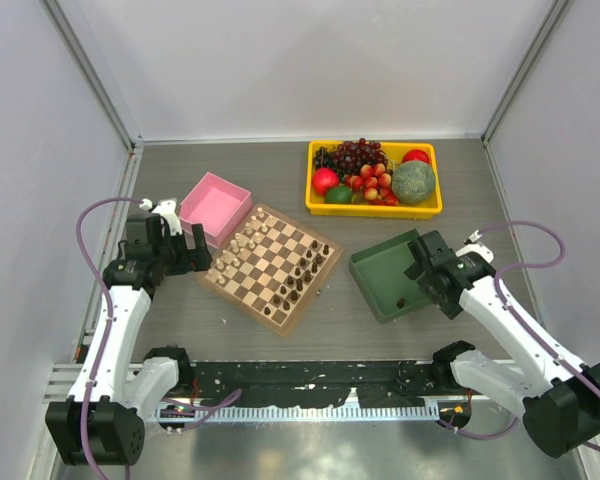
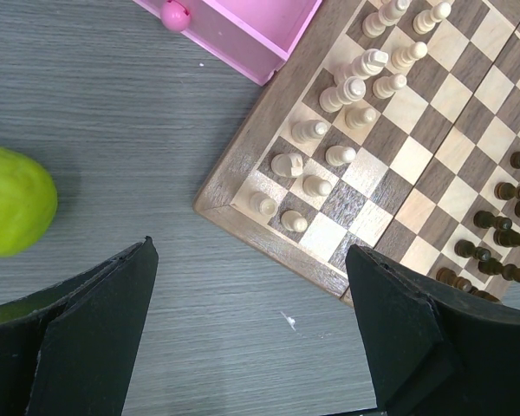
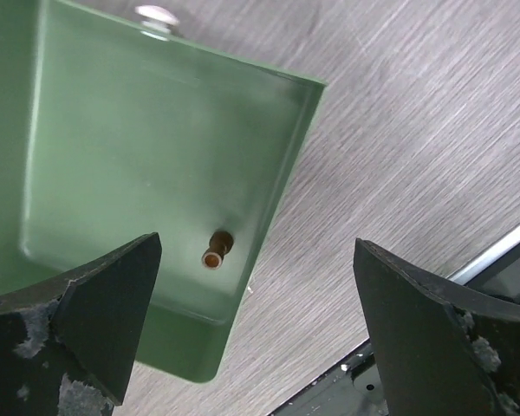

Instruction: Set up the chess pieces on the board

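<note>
The board (image 1: 270, 268) lies at the table's middle, turned at an angle. Several dark chess pieces (image 1: 298, 278) stand in rows along its right side and also show at the edge of the left wrist view (image 2: 503, 217). Cream pieces (image 2: 347, 91) fill the left side. One dark piece (image 3: 217, 250) stands upright in the near corner of the green tray (image 3: 113, 173), also seen from above (image 1: 402, 300). My right gripper (image 3: 258, 247) hangs open above that corner with nothing between its fingers. My left gripper (image 2: 251, 260) is open over bare table beside the board's left corner.
A pink box (image 1: 215, 207) sits just behind the board's left corner. A yellow tray (image 1: 435, 205) of fruit stands at the back right. A lime-green round thing (image 2: 13, 212) lies on the table left of my left gripper. The green tray (image 1: 380, 285) sits right of the board.
</note>
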Action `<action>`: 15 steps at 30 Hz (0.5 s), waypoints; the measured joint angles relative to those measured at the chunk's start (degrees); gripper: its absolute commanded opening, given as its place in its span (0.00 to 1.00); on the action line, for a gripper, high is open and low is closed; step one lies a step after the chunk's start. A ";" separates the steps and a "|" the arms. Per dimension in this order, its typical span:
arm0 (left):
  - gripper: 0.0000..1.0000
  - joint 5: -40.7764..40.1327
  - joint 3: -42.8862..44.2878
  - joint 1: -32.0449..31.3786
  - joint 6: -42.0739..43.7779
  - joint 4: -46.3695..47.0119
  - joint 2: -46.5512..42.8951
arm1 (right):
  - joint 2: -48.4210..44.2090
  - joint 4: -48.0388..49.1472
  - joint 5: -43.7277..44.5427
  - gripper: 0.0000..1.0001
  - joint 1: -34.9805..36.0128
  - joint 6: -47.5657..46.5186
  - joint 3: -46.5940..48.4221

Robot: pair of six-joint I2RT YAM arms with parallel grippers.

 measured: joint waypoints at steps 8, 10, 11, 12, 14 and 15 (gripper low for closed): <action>0.99 0.00 0.00 0.00 0.00 0.00 0.00 | 1.84 6.75 -5.18 0.64 -5.31 -0.92 -6.21; 0.99 0.00 0.00 0.00 0.00 0.00 0.00 | 2.73 8.15 -5.33 0.53 -6.21 -1.60 -7.10; 0.99 0.00 0.00 0.00 0.00 0.00 0.00 | 2.93 8.46 -5.38 0.45 -6.34 -1.86 -7.21; 0.99 -0.02 0.00 0.00 0.02 0.00 0.00 | 3.19 8.90 -5.31 0.41 -6.49 -2.12 -7.28; 0.99 -0.04 0.00 0.00 0.02 0.00 0.00 | 3.52 9.68 -5.25 0.32 -6.62 -3.23 -7.30; 0.99 -0.04 0.00 0.00 0.02 0.00 0.02 | 3.54 10.03 -5.18 0.30 -6.62 -3.72 -7.30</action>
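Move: Straight below the right hand, some 5 cm down, is the rim of the green tray's near wall, its middle hardly 1 cm to the hand's left. Inside the tray lies the last dark chess piece, about 3 cm left, 1 cm ahead and 8 cm down; the board's middle is roughly 32 cm left and 8 cm ahead. From the left hand that wall is around 45 cm right, 9 cm back and 9 cm lower. Sinking almost straight down about 4.5 cm onto the near wall of the green tray, the right hand brings its fingers astride the rim, one inside the tray and one outside on the robot's side. The fingers close from wide open to less than half open, the wrist tilting only some 5 degrees; the descent eases off near the end while they still close. Whether they already touch the wall can't be seen. ##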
